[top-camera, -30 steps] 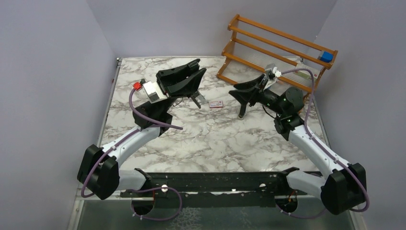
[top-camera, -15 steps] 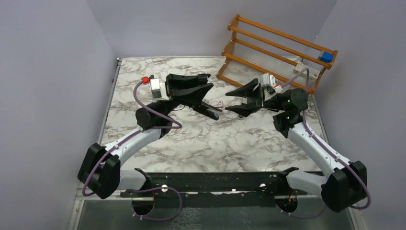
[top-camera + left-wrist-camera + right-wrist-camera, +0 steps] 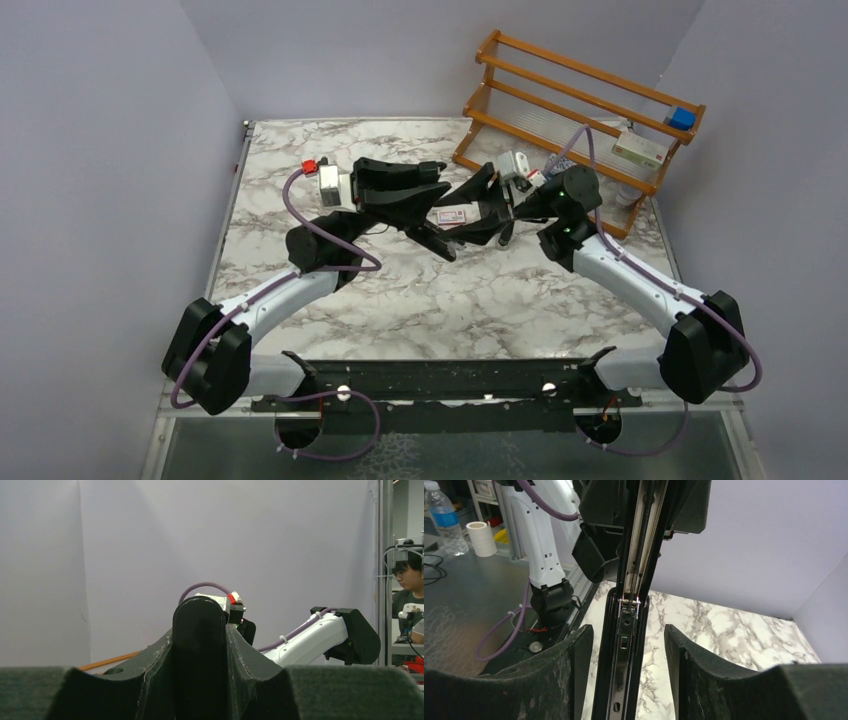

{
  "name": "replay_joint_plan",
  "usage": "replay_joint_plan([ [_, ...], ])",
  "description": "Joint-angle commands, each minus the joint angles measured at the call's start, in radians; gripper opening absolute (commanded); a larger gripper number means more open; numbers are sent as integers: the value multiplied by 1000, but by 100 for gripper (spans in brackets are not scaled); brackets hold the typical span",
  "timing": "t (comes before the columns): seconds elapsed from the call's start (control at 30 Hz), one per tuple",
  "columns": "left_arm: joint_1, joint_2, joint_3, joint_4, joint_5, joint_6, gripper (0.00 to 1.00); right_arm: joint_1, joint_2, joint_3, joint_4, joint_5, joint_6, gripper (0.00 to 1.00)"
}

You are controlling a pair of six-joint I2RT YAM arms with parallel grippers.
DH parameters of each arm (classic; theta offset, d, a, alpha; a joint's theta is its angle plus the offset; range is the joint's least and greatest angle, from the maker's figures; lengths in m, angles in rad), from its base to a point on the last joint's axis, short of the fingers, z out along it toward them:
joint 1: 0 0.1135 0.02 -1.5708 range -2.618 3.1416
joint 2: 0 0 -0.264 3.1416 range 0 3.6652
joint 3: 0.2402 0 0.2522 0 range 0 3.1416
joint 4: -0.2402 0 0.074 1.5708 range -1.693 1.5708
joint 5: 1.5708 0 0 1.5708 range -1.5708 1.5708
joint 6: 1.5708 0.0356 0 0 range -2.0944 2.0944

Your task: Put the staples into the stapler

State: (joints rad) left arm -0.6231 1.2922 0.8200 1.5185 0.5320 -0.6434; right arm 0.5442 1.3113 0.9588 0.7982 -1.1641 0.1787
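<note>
My left gripper (image 3: 405,195) is shut on the black stapler (image 3: 436,238) and holds it above the table, tilted down to the right. In the left wrist view the stapler's rounded black end (image 3: 200,680) is pinched between my fingers (image 3: 145,672). My right gripper (image 3: 472,215) is open and straddles the stapler's free end. In the right wrist view the stapler (image 3: 621,680) shows its silver channel (image 3: 641,540) and runs between my two fingers (image 3: 579,650) with a gap on each side. The small pink-red box of staples (image 3: 452,215) lies on the marble table between and beneath the grippers.
A wooden rack (image 3: 580,100) stands at the back right, with a blue block (image 3: 682,118) and a white box (image 3: 640,150) on it. Purple walls close in the left, back and right sides. Marble tabletop (image 3: 450,300) stretches in front of the grippers.
My right arm has swung left to the stapler, its jaws spreading wider. My left gripper has turned and brought the stapler toward the right arm.
</note>
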Motion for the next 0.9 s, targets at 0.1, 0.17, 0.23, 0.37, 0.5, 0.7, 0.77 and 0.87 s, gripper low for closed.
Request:
replay_joint_plan([
  [0.1, -9, -22, 13, 270, 2, -6, 0, 60, 55, 28, -52, 37, -34, 58],
  [0.17, -11, -21, 15, 269, 5, -6, 0, 65, 61, 25, -52, 45, -30, 58],
  [0.23, -10, -19, 16, 270, 5, -6, 0, 67, 71, 24, -50, 52, -23, 58],
  [0.37, -13, -14, 19, 269, 6, -6, 0, 73, 90, 30, -49, 55, 1, 57],
  [0.5, -15, -11, 24, 270, 11, -5, 0, 79, 98, 23, -65, 70, 8, 49],
  [0.7, -17, -6, 31, 269, 18, 1, 0, 80, 94, 14, -94, 89, 3, 18],
  [0.77, -17, -5, 30, 270, 20, 7, 0, 80, 88, 15, -102, 104, 2, 8],
  [0.87, -17, -25, 10, 269, 3, 40, 0, 80, 68, 1, -92, 152, 18, 1],
])
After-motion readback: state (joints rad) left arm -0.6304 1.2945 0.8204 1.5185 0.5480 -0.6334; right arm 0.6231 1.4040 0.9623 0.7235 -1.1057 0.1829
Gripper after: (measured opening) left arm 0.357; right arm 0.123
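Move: The stapler, opened out, is still held up in my left hand, and its lower arm hangs some 12 cm below that hand, about 4 cm to its right and 2 cm back. From my right hand, open and pointing left, that lower arm is roughly 3 cm left and 4 cm below, level in depth. On the table about 34 cm below my right hand lie the staple box, some 17 cm ahead and 4 cm left, and a blue-tipped tool, about 17 cm ahead and 10 cm right. With my left hand holding the stapler nearly still, I sink my right hand about 4 cm and carry it 3 cm left onto the lower arm just below the hinge, tipping the wrist some 10 degrees. As that travel eases off, I close my open fingers from both sides and pinch the lower arm. ##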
